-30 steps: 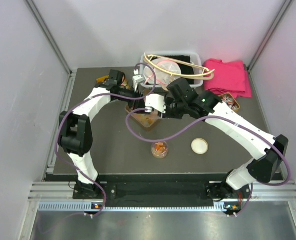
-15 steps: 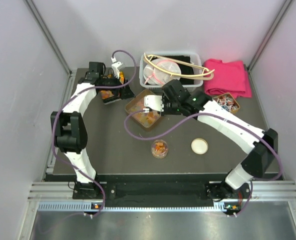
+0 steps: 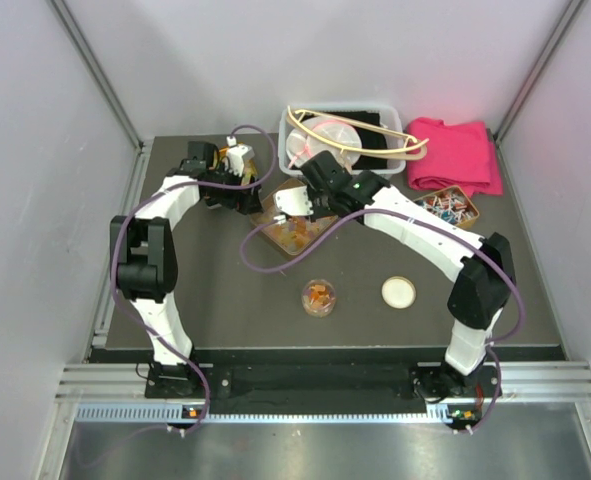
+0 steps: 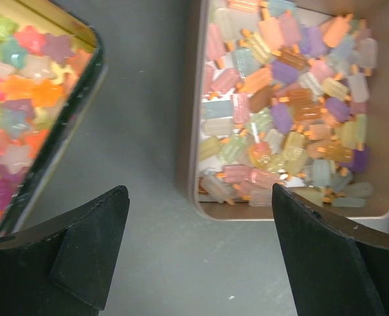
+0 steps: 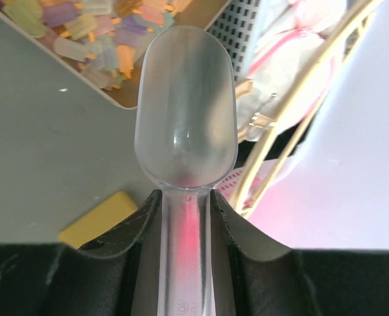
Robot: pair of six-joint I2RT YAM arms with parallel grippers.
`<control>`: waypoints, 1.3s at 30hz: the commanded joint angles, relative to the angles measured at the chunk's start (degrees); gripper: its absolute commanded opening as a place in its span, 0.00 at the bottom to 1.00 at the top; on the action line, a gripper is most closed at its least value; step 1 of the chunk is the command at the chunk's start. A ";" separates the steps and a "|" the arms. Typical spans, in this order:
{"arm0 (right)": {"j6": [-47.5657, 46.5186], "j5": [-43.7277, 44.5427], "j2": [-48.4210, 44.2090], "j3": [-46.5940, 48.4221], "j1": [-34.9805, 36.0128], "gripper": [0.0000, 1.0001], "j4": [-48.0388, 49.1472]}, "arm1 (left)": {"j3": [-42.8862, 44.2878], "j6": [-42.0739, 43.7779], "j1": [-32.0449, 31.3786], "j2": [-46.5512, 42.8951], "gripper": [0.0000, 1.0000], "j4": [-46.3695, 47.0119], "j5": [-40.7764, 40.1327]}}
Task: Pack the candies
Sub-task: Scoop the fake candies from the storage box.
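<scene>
The candies [image 4: 280,99] are small popsicle-shaped gummies in pink, orange, yellow and pale colours, heaped in a brown tray [image 3: 271,229]. My left gripper [image 4: 201,247] hangs open over bare table just in front of that tray's near wall, with nothing between its fingers. In the top view the left gripper [image 3: 241,198] is at the tray's left side. My right gripper [image 5: 185,197] is shut on the handle of a clear plastic scoop [image 5: 184,112], whose bowl is empty. The right gripper [image 3: 289,206] hovers over the tray's far corner.
A tin of star-shaped gummies [image 4: 23,99] lies left of the tray. A small cup with some candies [image 3: 318,297] and a round lid [image 3: 399,292] sit nearer the front. Behind are a white bin [image 3: 387,110], a pink cloth [image 3: 460,150] and a tray of wrapped sweets [image 3: 449,206].
My left gripper swung left away from the bin, then came back to the gap between tin and tray. My right gripper with the scoop moved toward the tray's far end.
</scene>
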 commanded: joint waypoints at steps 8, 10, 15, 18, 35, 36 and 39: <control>-4.70 2.14 0.86 7.17 -0.74 0.00 -0.38 | 2.49 2.25 -0.08 4.08 0.73 2.88 -3.56; -4.96 2.23 0.95 7.71 -0.65 0.00 -0.56 | 3.19 2.42 -0.43 4.87 0.70 2.88 -3.74; -5.14 2.41 0.95 8.85 -0.74 0.00 -0.91 | 3.90 3.04 -1.57 5.67 0.51 2.53 -4.79; -5.23 2.49 0.69 8.59 -0.74 0.00 -1.26 | 4.34 3.30 -2.89 6.02 0.38 2.62 -5.84; -8.92 3.20 -1.86 1.12 -0.65 0.00 1.81 | 8.56 4.88 -8.69 7.07 0.00 1.12 -12.70; -8.92 3.28 -1.95 1.12 -0.65 0.00 1.73 | 8.56 5.40 -9.13 7.16 0.00 1.12 -13.05; -8.92 3.28 -2.47 0.86 -0.65 0.00 1.46 | 8.73 5.50 -9.57 7.07 0.00 1.38 -14.28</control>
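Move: The candy box lies just right of my open left hand: its middle is about 10 cm to the right, 1 cm back and 5 cm lower, with its left corner almost under my fingers. The star-candy tray is roughly 7 cm left and 8 cm ahead. From my right hand, holding the scoop, the candy box's middle is about 6 cm left, level fore and aft, 15 cm below; the clear jar is some 18 cm back and 1 cm left, the basket 16 cm ahead and 2 cm right. I sink my left hand about 4 cm over the candy box's left wall, near its corner, then go some 4 cm to the right while rolling the hand a little and closing the fingers until they pinch that wall. My right hand keeps the empty scoop over the box, lifting about 3 cm and coming back down as much. ##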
